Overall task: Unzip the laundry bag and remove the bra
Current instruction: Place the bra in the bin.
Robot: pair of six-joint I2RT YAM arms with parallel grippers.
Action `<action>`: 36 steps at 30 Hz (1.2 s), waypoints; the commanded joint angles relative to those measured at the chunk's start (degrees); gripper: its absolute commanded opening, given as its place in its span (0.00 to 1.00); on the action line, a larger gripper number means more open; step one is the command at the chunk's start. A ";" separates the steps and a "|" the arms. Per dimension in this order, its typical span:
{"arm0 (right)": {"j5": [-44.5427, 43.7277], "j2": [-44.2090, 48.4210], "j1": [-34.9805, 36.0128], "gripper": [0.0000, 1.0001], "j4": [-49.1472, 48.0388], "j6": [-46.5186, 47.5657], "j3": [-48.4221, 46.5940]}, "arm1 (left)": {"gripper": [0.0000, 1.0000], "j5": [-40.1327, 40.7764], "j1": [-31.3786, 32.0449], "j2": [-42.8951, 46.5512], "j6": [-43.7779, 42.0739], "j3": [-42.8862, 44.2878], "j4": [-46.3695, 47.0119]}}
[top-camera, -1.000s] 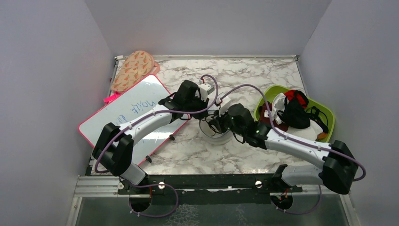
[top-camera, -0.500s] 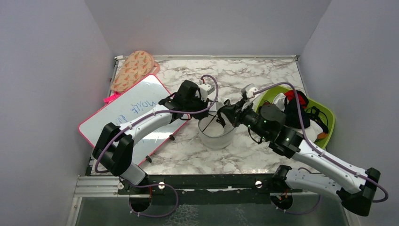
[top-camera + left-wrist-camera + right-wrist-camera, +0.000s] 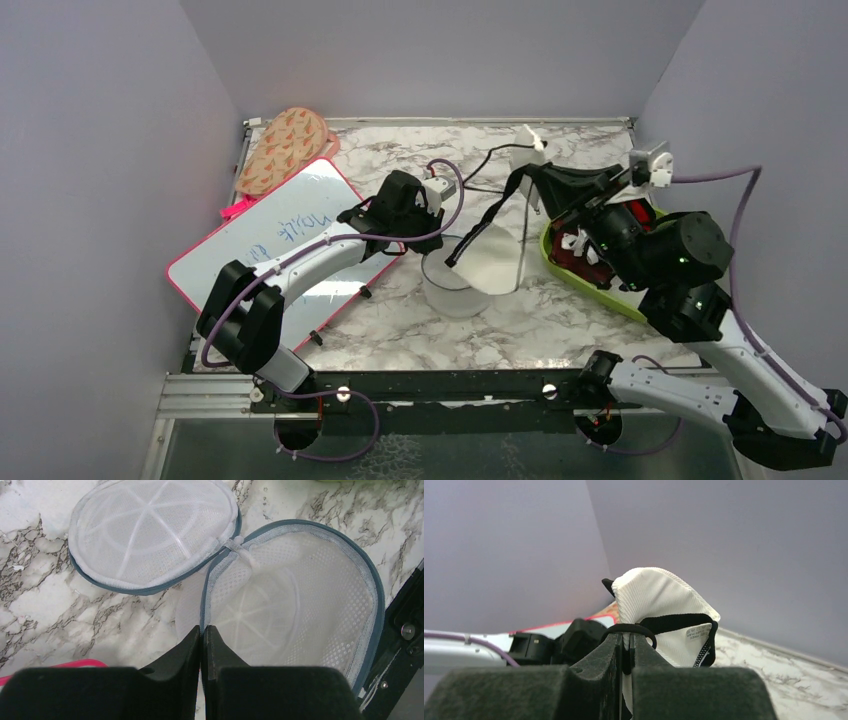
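The laundry bag point(image 3: 295, 605) stands unzipped on the marble table, a round white mesh drum with a grey-blue zipper rim. Its lid point(image 3: 150, 535) lies flipped open beside it. In the top view the laundry bag point(image 3: 455, 292) sits between the arms. My left gripper point(image 3: 202, 630) is shut on the bag's near zipper rim, and it shows as the left gripper point(image 3: 428, 250) in the top view. My right gripper point(image 3: 628, 640) is shut on the bra point(image 3: 664, 605), white ribbed fabric with black trim. The bra point(image 3: 565, 185) hangs in the air above the table, straps trailing down from the right gripper point(image 3: 588, 200).
A lime-green tray point(image 3: 585, 290) holding a dark red cloth point(image 3: 570, 255) lies under the right arm. A pink-framed whiteboard point(image 3: 280, 235) lies left under the left arm, with a patterned pad point(image 3: 283, 148) behind it. Grey walls enclose three sides.
My right arm rose out of the bag and swung up and to the right, pulling the bra clear. The bag's lid now lies open. The left arm stayed still.
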State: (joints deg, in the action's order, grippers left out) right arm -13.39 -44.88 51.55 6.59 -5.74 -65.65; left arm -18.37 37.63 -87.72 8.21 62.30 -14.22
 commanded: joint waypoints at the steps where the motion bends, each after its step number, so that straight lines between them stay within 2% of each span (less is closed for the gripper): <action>1: -8.34 -0.50 0.31 0.01 2.31 5.94 -5.99 | 0.00 -0.48 0.17 -0.20 -0.21 -0.01 0.50; 5: -17.93 -0.77 0.31 0.01 1.26 12.30 -6.53 | 0.00 -0.44 0.17 0.01 -0.24 0.01 0.44; 11: -37.60 -4.38 0.31 0.01 -11.18 26.73 -2.10 | 0.00 -0.31 0.21 -0.09 -0.21 0.01 0.45; 18: -41.14 -13.61 -1.65 0.01 -27.46 38.12 0.67 | 0.00 -0.12 0.17 0.17 -0.29 0.03 0.35; 21: -37.07 -16.86 -8.27 0.01 -25.75 35.85 -0.82 | 0.00 -0.09 0.23 0.43 -0.25 -0.01 0.33; 24: -33.15 -19.41 -16.85 0.01 -16.32 27.47 -5.49 | 0.00 -0.08 0.25 0.59 -0.25 0.01 0.26; 30: -35.81 -22.25 -31.60 0.01 -18.59 27.88 -6.76 | 0.00 -0.31 0.30 0.98 -0.03 0.10 0.25; 34: -36.27 -21.24 -40.91 0.01 -13.18 18.60 -6.36 | 0.00 -0.07 0.34 1.40 -0.03 -0.02 0.37; 36: -36.27 -19.66 -42.93 0.01 -15.65 18.22 -2.66 | 0.00 -0.09 0.34 1.50 -0.01 0.01 0.42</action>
State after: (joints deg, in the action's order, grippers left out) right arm -48.58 -66.92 12.71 -8.95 18.46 -71.07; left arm -18.35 37.63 -87.70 8.21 62.30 -14.41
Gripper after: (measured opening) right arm 0.025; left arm 0.001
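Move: Down to its right and ahead of the right hand, which already holds the bra high up, lies the green bin, its middle about 12 cm farther out, 25 cm to the right and some 41 cm below. The maroon cloth in the bin lies about 12 cm ahead and 15 cm right; the laundry bag stands 4 cm ahead, 10 cm left and 38 cm below. From the left hand the bin is some 39 cm right, 4 cm ahead and 9 cm below. Swinging the bra out to the right, the right hand rises about 4 cm, then sweeps forward some 16 cm and finally hard right, roughly 27 cm in all, to come high over the green bin, sinking only slightly below its starting height. The hand turns clockwise by nearly 80 degrees, fingers still shut on the bra. The left hand stays put, keeping its pinch on the bag's rim. ##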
